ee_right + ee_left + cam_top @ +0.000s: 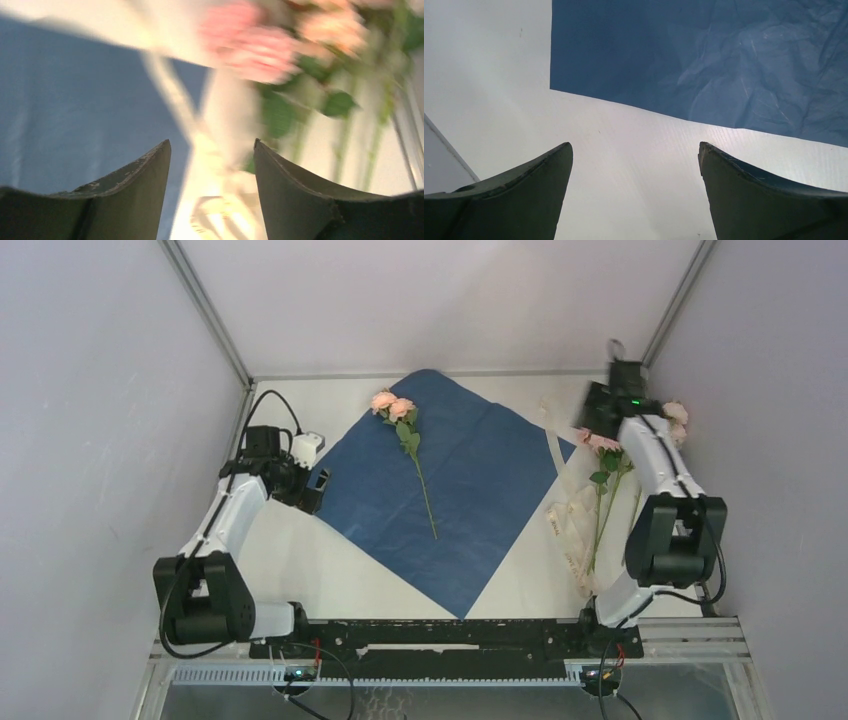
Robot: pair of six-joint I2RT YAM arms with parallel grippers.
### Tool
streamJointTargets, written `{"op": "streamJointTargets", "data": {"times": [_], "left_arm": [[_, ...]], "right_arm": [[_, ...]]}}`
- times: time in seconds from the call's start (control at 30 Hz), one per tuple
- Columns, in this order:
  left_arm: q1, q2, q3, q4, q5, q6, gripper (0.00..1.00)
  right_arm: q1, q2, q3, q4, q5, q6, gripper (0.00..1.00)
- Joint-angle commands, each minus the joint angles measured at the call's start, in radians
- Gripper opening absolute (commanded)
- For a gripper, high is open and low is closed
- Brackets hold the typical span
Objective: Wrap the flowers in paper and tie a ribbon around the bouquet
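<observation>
The paper (470,490) lies flat on the table, dark navy side up. One stem of the flowers (400,415) lies on it, pink blooms at the far end. More flowers (607,455) lie on the table at the right, beside the cream ribbon (570,520). My left gripper (315,490) stands open at the paper's left edge; in the left wrist view its jaws (635,145) are wide apart over bare table, the paper (699,65) just beyond. My right gripper (592,415) hovers open above the right flowers (265,50) and ribbon (220,200), holding nothing. No wrapped bouquet is in view.
Grey walls close in the white table (300,560) on the left, right and back. The right arm's forearm (660,470) stretches over the right-hand flowers. A black rail (440,635) runs along the near edge between the two arm bases.
</observation>
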Motion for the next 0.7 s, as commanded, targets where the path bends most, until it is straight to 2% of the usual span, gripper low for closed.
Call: {"op": "streamJointTargets", "data": {"times": [0.0,0.17,0.23,0.37,0.47,0.53,0.67], "left_arm": [[0.005,0.064,0.119,-0.018,-0.037,-0.04,1.0],[0.005,0.081,0.099,-0.016,-0.055,-0.047,1.0],[0.004,0.093,0.094,-0.014,-0.058,-0.048,1.0],[0.005,0.151,0.109,-0.019,-0.069,-0.053,1.0],[0.004,0.171,0.123,-0.024,-0.083,-0.057,0.99],[0.005,0.168,0.123,-0.028,-0.072,-0.055,0.99],[0.004,0.171,0.122,-0.033,-0.042,-0.053,0.99]], "right_arm": [[-0.21,0.009,-0.109,-0.052,-0.08,0.048,0.67],[-0.31,0.087,-0.107,-0.002,-0.046,0.028,0.58],[-0.315,0.128,-0.097,-0.008,-0.067,0.012,0.53],[-0.296,0.196,-0.069,-0.012,-0.019,0.009,0.5],[-0.304,0.238,-0.049,-0.024,0.086,0.018,0.37],[-0.304,0.254,-0.047,-0.03,0.137,0.01,0.36],[-0.289,0.297,-0.047,-0.046,0.147,-0.004,0.42]]}}
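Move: The leafy stems just below the pink and peach blooms lie about 13 cm to the right of the right hand, 6 cm back and some 16 cm below it. The nearest pink blooms are about 9 cm right and 1 cm ahead of the hand, the paper's right-hand corner about 5 cm right and 3 cm ahead, and the crumpled ribbon about 20 cm back and 3 cm right. From the left hand those stems lie roughly 72 cm to the right, 8 cm ahead and 9 cm lower. Coming off the paper, the right hand swoops down and to its right with a little back, some 12 cm sideways in the first third, then sinks nearly straight down to the leafy stems beneath the pink blooms, about 14 cm lower in all, while its fingers tip some 20 degrees nearer to vertical, turn about as far clockwise and narrow part-way without shutting. The left hand, empty and wide open, sinks about 3 cm beside the paper's left corner, its fingers tilting slightly back towards its base. ##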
